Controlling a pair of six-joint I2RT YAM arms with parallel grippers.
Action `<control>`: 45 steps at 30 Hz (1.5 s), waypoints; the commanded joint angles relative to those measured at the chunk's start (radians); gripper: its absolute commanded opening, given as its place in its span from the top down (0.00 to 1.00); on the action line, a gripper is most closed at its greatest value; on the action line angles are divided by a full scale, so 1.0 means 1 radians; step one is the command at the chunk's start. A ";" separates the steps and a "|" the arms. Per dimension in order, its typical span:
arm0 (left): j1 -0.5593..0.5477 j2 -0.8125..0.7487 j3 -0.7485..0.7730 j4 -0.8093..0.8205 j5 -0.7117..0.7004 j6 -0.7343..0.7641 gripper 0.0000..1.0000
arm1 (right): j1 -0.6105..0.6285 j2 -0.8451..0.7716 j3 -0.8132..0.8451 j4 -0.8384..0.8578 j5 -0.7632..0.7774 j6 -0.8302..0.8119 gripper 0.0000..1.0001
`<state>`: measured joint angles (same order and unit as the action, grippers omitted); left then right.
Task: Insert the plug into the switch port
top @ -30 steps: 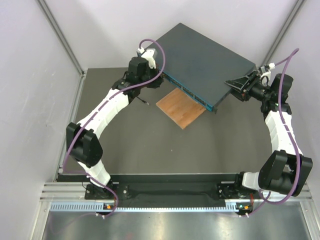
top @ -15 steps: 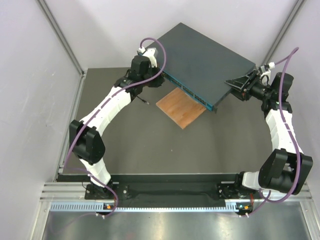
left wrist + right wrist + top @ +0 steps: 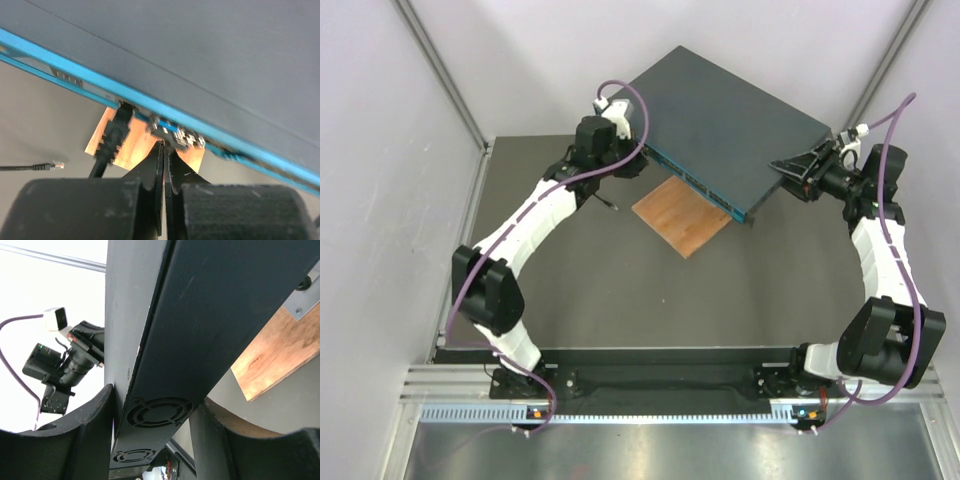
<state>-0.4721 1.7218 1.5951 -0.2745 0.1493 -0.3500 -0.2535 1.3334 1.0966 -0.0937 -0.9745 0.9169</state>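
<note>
The dark blue-grey switch lies at the back with its teal front face turned to the left arm. My left gripper is shut on nothing, its tips close below a switch port. Left of it, a black booted cable end sits in another port. The pale plug on its thin black cable lies loose on the table, also visible in the top view. My right gripper clamps the switch's right side edge, one finger on each face.
A brown wooden board lies under the switch's front edge and shows behind the left fingers. White walls and metal posts close in the dark table at the back and sides.
The left arm shifted a little toward the switch and came back. The right arm and the switch have not moved.
</note>
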 commanded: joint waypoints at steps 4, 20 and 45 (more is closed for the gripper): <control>0.052 -0.235 -0.138 0.101 0.153 0.062 0.92 | 0.030 0.024 0.052 0.058 0.066 -0.246 1.00; 0.268 -0.472 -0.282 -0.145 0.338 0.138 0.01 | 0.007 -0.016 0.088 -0.130 0.097 -0.421 0.00; 0.529 -0.471 -0.227 -0.411 0.236 0.258 0.01 | -0.106 -0.327 0.149 -0.802 0.166 -1.210 0.00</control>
<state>0.0509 1.3296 1.3945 -0.6735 0.4049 -0.1371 -0.3912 1.0538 1.2308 -0.8505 -0.8879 -0.1757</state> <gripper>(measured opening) 0.987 0.996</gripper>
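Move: The small silver plug in the switch's front sits right at the left hand's shut fingertips, roughly 1 cm ahead and 2 cm to the right, level with them. The black cable plug is about 2 cm ahead and 2 cm to the left; the switch's middle is some 6 cm ahead and 18 cm right. The right hand grips the switch's right end; from it the switch's middle lies roughly 10 cm ahead and 17 cm left, the silver plug about 6 cm ahead and 35 cm left. Back, left and up, the left hand draws its shut, empty fingertips away from the silver plug and the switch front, spreads them wide, then swings on left while sinking again, some 22 cm left in all. The right hand first keeps its grip, then opens fully, lets go of the switch's end and pulls back about 9 cm and somewhat right, rolling some 40 degrees, left side down. ##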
